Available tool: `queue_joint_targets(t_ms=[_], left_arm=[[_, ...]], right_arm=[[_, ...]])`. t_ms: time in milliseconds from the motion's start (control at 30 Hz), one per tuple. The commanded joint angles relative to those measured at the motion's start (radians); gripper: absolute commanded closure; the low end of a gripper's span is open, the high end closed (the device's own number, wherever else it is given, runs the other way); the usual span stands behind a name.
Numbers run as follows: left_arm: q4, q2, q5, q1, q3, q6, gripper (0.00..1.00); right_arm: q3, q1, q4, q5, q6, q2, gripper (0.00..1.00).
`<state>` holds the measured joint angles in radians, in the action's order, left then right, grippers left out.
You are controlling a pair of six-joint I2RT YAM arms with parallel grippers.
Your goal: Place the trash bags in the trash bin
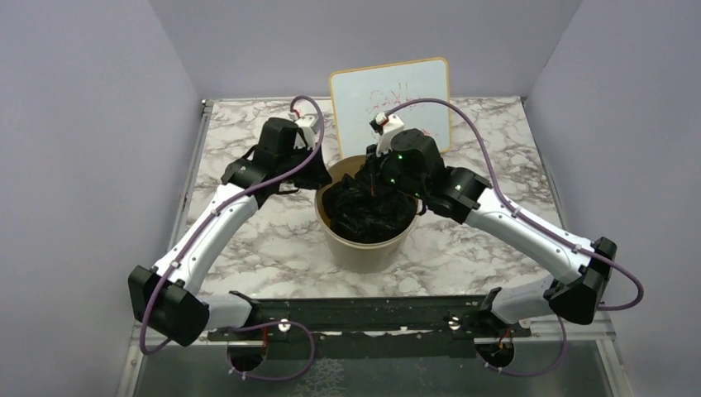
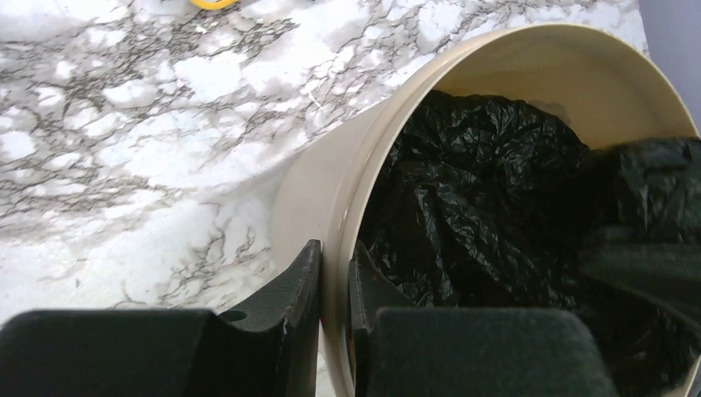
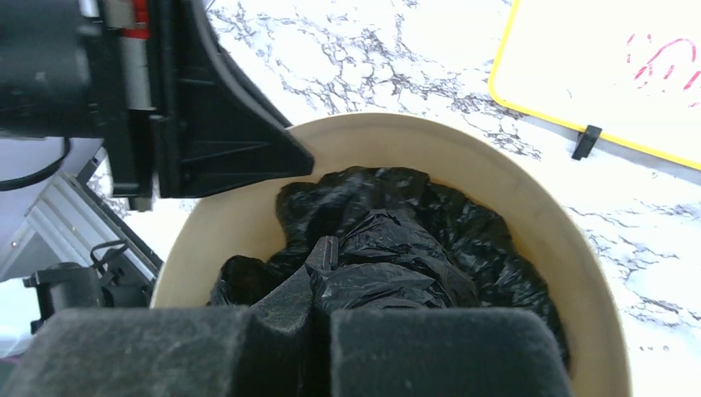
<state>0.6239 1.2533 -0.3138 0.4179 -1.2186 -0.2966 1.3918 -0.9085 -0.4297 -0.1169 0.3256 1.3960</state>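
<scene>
The cream trash bin [image 1: 368, 252] stands mid-table with the crinkled black trash bags [image 1: 368, 211] bunched inside it. My left gripper [image 1: 321, 180] sits at the bin's left rim. In the left wrist view it [image 2: 335, 252] is shut on the bin [image 2: 331, 182] wall, one finger outside and one inside against the bags [image 2: 479, 190]. My right gripper [image 1: 376, 186] hangs over the bin mouth. The right wrist view shows it [image 3: 339, 256] shut on a fold of the bags [image 3: 397, 248] above the bin [image 3: 529, 207]; its right finger is hidden under plastic.
A whiteboard [image 1: 393, 95] with red writing leans behind the bin, its yellow edge [image 3: 612, 66] near the right wrist. The left arm's wrist [image 3: 207, 107] crowds the bin's left rim. Marble tabletop [image 1: 248, 240] surrounds the bin; a metal rail [image 1: 364, 318] runs along the near edge.
</scene>
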Motion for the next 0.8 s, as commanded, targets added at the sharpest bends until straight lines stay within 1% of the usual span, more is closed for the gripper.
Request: queue_joint_targets(t_ms=[0,67,133,200,233,300,400,467,500,567,600,633,700,767], left_arm=[[-0.039,0.055,0.121,0.086,-0.091,-0.145,1.00],[-0.053,0.069,0.191,0.117,-0.106,-0.186,1.00],[-0.126,0.071,0.200,0.144,-0.092,-0.235,1.00],[-0.145,0.088,0.228,0.164,-0.102,-0.265,1.00],[-0.144,0.097,0.236,0.171,-0.108,-0.272,1.00],[-0.144,0.110,0.235,0.188,-0.113,-0.284,1.00],[-0.145,0.115,0.271,0.217,-0.107,-0.302,1.00],[-0.147,0.109,0.291,0.224,-0.105,-0.308,0.76],[-0.145,0.105,0.300,0.224,-0.107,-0.307,0.69],[-0.148,0.089,0.319,0.225,-0.110,-0.301,0.47],[-0.150,0.078,0.336,0.225,-0.112,-0.296,0.43],[-0.151,0.066,0.344,0.225,-0.116,-0.288,0.40],[-0.156,0.049,0.348,0.224,-0.125,-0.262,0.39],[-0.155,0.036,0.354,0.225,-0.135,-0.236,0.35]], right_arm=[[-0.037,-0.003,-0.029,-0.034,-0.023,-0.066,1.00],[-0.053,-0.003,-0.034,-0.078,-0.020,-0.092,1.00],[-0.087,-0.003,-0.019,-0.155,0.003,-0.131,0.99],[-0.136,-0.003,0.048,-0.170,-0.022,-0.180,0.99],[-0.140,-0.002,0.055,-0.179,-0.025,-0.196,0.99],[-0.128,-0.002,0.047,-0.192,-0.026,-0.211,0.99],[-0.096,0.000,0.019,-0.184,-0.025,-0.194,0.99],[-0.083,0.003,0.004,-0.173,-0.008,-0.179,0.99],[-0.079,0.004,0.004,-0.162,-0.001,-0.177,1.00],[-0.069,0.005,0.007,-0.131,0.006,-0.178,0.99],[-0.060,0.006,0.006,-0.122,0.010,-0.178,0.99],[-0.050,0.006,0.002,-0.117,0.014,-0.179,0.99],[-0.030,0.007,-0.006,-0.115,0.015,-0.184,1.00],[-0.011,0.008,-0.014,-0.124,0.014,-0.186,1.00]])
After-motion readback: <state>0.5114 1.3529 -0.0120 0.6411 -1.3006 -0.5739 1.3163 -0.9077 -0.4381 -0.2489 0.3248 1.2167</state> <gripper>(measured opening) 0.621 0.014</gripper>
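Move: At the bin's left rim, the left hand has its fingers closed on the lip; the trash bin's middle lies about 9 cm to its right, 3 cm back and 12 cm below, with the whiteboard some 23 cm ahead, 15 cm right and 12 cm lower. The right hand grips the bag's top over the bin's mouth: bin's middle almost straight below, about 17 cm down, bag's bulk 11 cm down and 2 cm back. Dragging the bin by its pinched rim, the left hand goes about 6 cm to the right, turning some 10 degrees counter-clockwise, then opens its fingers around the lip and starts to rise. The right hand keeps its hold on the bag and travels alongside, about 5 cm right, then climbs some 3 cm. ##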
